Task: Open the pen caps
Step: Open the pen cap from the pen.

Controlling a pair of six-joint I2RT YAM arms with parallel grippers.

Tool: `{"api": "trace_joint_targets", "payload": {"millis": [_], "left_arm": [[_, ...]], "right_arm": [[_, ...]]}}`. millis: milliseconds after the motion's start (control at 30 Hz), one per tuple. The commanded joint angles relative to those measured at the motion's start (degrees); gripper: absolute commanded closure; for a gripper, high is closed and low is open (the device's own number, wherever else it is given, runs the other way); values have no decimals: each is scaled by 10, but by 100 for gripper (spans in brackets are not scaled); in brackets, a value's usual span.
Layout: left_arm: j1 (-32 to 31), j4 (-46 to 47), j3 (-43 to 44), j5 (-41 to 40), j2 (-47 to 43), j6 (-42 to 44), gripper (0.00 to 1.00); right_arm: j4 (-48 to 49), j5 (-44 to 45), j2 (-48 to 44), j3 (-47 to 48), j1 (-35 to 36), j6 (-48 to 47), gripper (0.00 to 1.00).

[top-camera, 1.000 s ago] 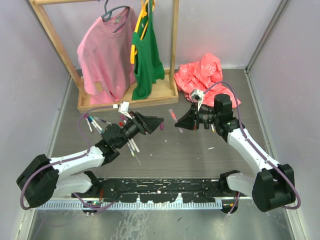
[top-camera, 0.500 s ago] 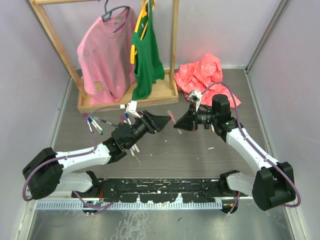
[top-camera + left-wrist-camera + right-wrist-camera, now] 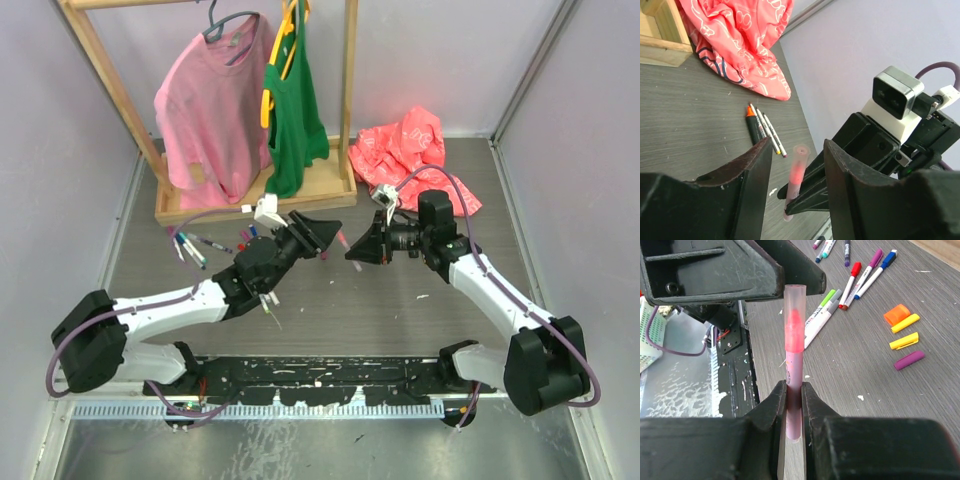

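Observation:
My right gripper (image 3: 794,388) is shut on the lower barrel of a pink pen (image 3: 793,365), which it holds above the table. The pen's clear frosted cap (image 3: 794,302) points at the left arm. My left gripper (image 3: 798,159) is open, one finger on each side of that cap (image 3: 800,159), with a gap on both sides. From above, the pen (image 3: 342,238) bridges the left gripper (image 3: 328,238) and the right gripper (image 3: 357,252) at the table's middle. Loose caps lie on the table: orange (image 3: 897,314), yellow (image 3: 905,323), purple (image 3: 909,360).
Several pens (image 3: 195,245) lie left of the left arm, others (image 3: 860,276) beside the loose caps. A black highlighter (image 3: 753,127) and three thin pens lie near a red cloth (image 3: 410,148). A wooden clothes rack (image 3: 250,205) with hanging shirts stands at the back.
The left arm has reached right until its jaws flank the pen's cap, and the jaws have narrowed. The right arm has barely moved, still gripping the pen.

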Motion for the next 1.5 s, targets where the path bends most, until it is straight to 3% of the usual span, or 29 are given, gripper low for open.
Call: {"api": "trace_joint_targets", "payload": {"millis": [0,467,967,1467], "left_arm": [[-4,5,26,-12,20,-1,55],[-3,-17,46,-2,44,-5,78],[-4,-49,48,-8,59,-9,75],[-4,-66,56,-15,67,-6,79]], "right_arm": [[0,8,0,14,7,-17,99],[-21,27,9,22,15,-30,99],[-34,41,14,28,16,-35,99],[-58,58,28,39,22,-49,99]]}}
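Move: My right hand already holds the pink pen slanted upright. Its clear cap is about 3 cm ahead of that hand, 2 cm to its left and 5 cm above. From my left hand, half open at the cap's top, the cap lies roughly 1 cm ahead, 2 cm right and 2 cm below. From my right hand, the loose purple cap is some 3 cm ahead, 7 cm left and 18 cm down; the orange cap is 4 cm ahead and 14 cm left, equally low. I shut my left fingers round the top of the pen's clear cap while easing right and a little forward and down, until they pinch it. Keeping that pinch, I carry on downward, about 4.5 cm in all, the left fingertips tipping slightly down. My right hand keeps its grip on the pen body and sinks with it, some 3 cm, its fingertips dipping a few degrees. ##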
